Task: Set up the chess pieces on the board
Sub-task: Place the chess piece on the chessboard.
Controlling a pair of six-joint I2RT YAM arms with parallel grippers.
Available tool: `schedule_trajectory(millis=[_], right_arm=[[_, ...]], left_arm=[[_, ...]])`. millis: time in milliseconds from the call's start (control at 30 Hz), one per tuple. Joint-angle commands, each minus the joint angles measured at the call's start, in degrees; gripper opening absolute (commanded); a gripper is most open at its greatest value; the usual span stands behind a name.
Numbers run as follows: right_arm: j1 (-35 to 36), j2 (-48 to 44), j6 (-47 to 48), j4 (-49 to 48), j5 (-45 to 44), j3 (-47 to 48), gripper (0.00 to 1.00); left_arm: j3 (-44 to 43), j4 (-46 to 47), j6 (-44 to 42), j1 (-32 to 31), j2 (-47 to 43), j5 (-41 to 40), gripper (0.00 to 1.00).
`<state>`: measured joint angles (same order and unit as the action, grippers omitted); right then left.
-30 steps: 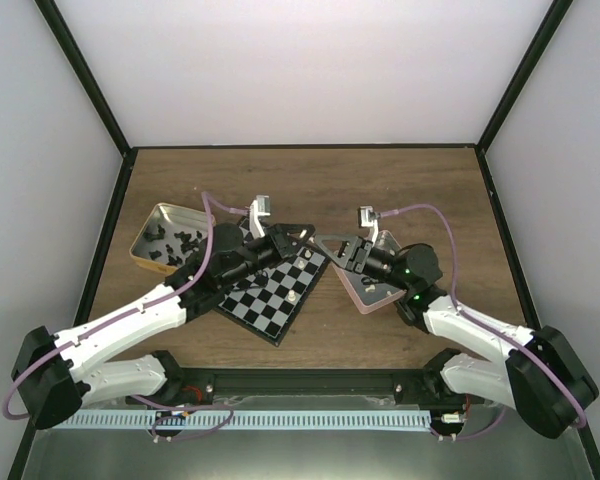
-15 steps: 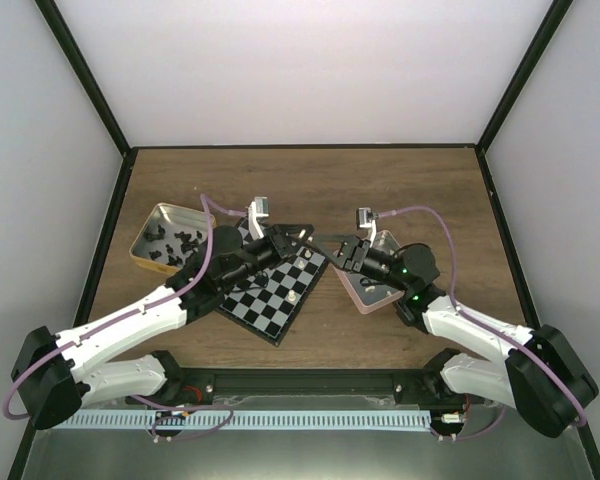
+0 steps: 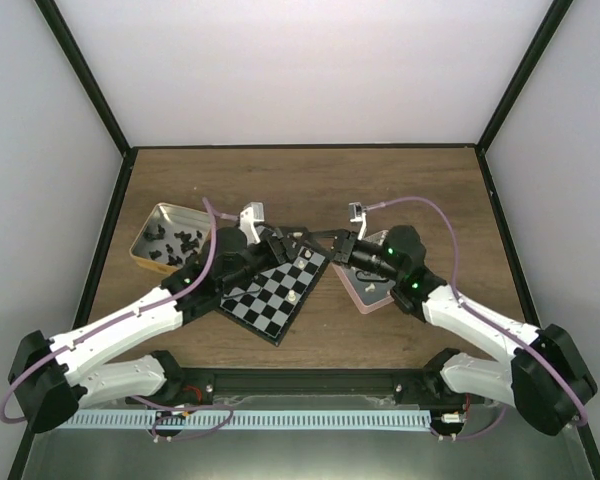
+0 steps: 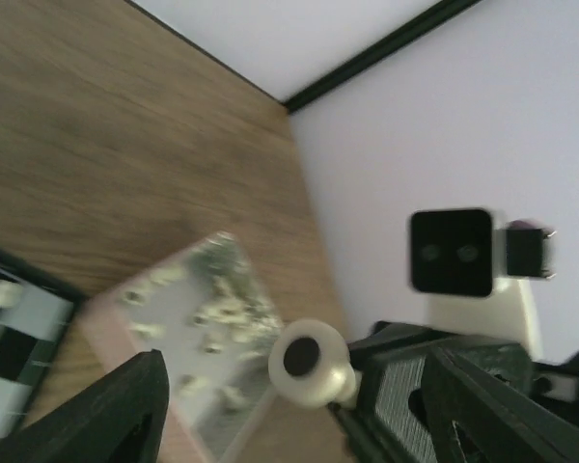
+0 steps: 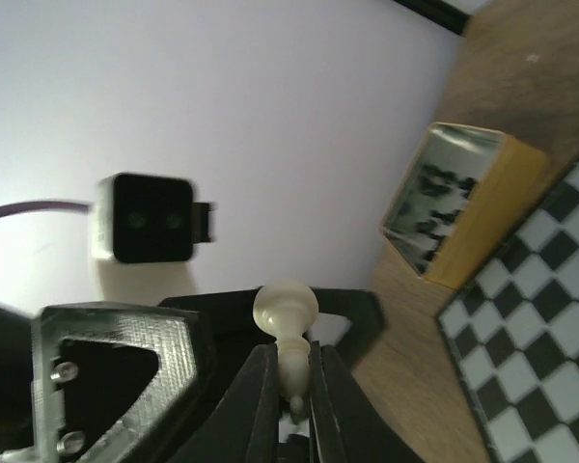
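My right gripper (image 3: pixel 332 243) is shut on a cream-white pawn (image 5: pixel 287 311), held sideways in the air above the far corner of the board (image 3: pixel 273 292). In the left wrist view the pawn's round, dark-centred base (image 4: pixel 309 360) points at the camera. My left gripper (image 3: pixel 283 242) faces it, jaws wide open, one on each side of the pawn (image 4: pixel 294 391) without touching it. Two white pieces (image 3: pixel 307 257) stand on the board. Black pieces lie in the gold tin (image 3: pixel 168 238).
The pink tray (image 4: pixel 179 333) with several white pieces lies right of the board, partly under my right arm (image 3: pixel 460 315). The gold tin (image 5: pixel 463 207) stands left of the board. A black frame rims the wooden table.
My right gripper has moved left with the pawn towards my left gripper. The two grippers now meet tip to tip over the board's far corner.
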<state>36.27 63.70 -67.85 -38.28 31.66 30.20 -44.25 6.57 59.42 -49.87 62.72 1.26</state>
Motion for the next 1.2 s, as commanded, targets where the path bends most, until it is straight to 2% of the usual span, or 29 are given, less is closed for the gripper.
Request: schedule_trajectory(millis=[0,100,267,467,600,800,1167], right_arm=[[0.6,1.4,14.1,29.6,-4.6,8.0,0.01],[1.9,3.2,22.6,44.2,-11.9,13.1,0.01],[5.6,8.5,32.9,62.0,-20.4,22.3,0.01],[17.3,17.9,37.5,78.4,-29.4,35.4,0.01],[24.2,27.2,37.7,87.2,-34.8,43.2,0.01],[28.4,35.9,38.8,93.7,-36.4,50.9,0.01],[28.5,44.2,39.0,95.4,-37.8,55.4,0.01]], left_arm=[[-4.7,-18.1,-14.7,0.1,-4.6,-15.7,0.77],[-6.1,-26.4,-19.0,0.2,-8.8,-25.7,0.82],[-8.9,-34.7,-26.4,0.3,-16.0,-37.2,0.87],[-7.9,-33.5,-32.5,0.2,-25.2,-48.1,0.88],[-5.1,-30.4,-33.0,0.2,-30.7,-50.2,0.89],[-3.5,-30.7,-32.3,0.3,-35.2,-50.7,0.90],[-2.7,-31.7,-30.8,0.2,-38.0,-51.2,0.90]])
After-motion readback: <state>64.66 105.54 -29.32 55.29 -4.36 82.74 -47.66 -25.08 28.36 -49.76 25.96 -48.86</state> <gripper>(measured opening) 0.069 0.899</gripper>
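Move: The right hand grips a white chess piece sideways, high above the table. The c square on the board's near-right edge lies about 6 cm back, 6 cm left and 26 cm below. A standing white piece is about 3 cm beyond that square and 1 cm right of it; a pair stands roughly 5 cm ahead and 2 cm left of the hand. The white-piece box is about 14 cm right and 2 cm ahead. From the left hand, the c square is some 6 cm back, 4 cm left, 25 cm down. Still pinching the white piece by its head end, the right hand sinks almost 20 cm towards the c square, easing slightly forward first, then back and left about 6 cm net, as its fingers swing nearly 90 degrees from pointing left to straight down. The left hand, already clear of the piece and open, dips briefly, then sweeps some 25 cm left and rises towards the black-piece box, turning counter-clockwise. ##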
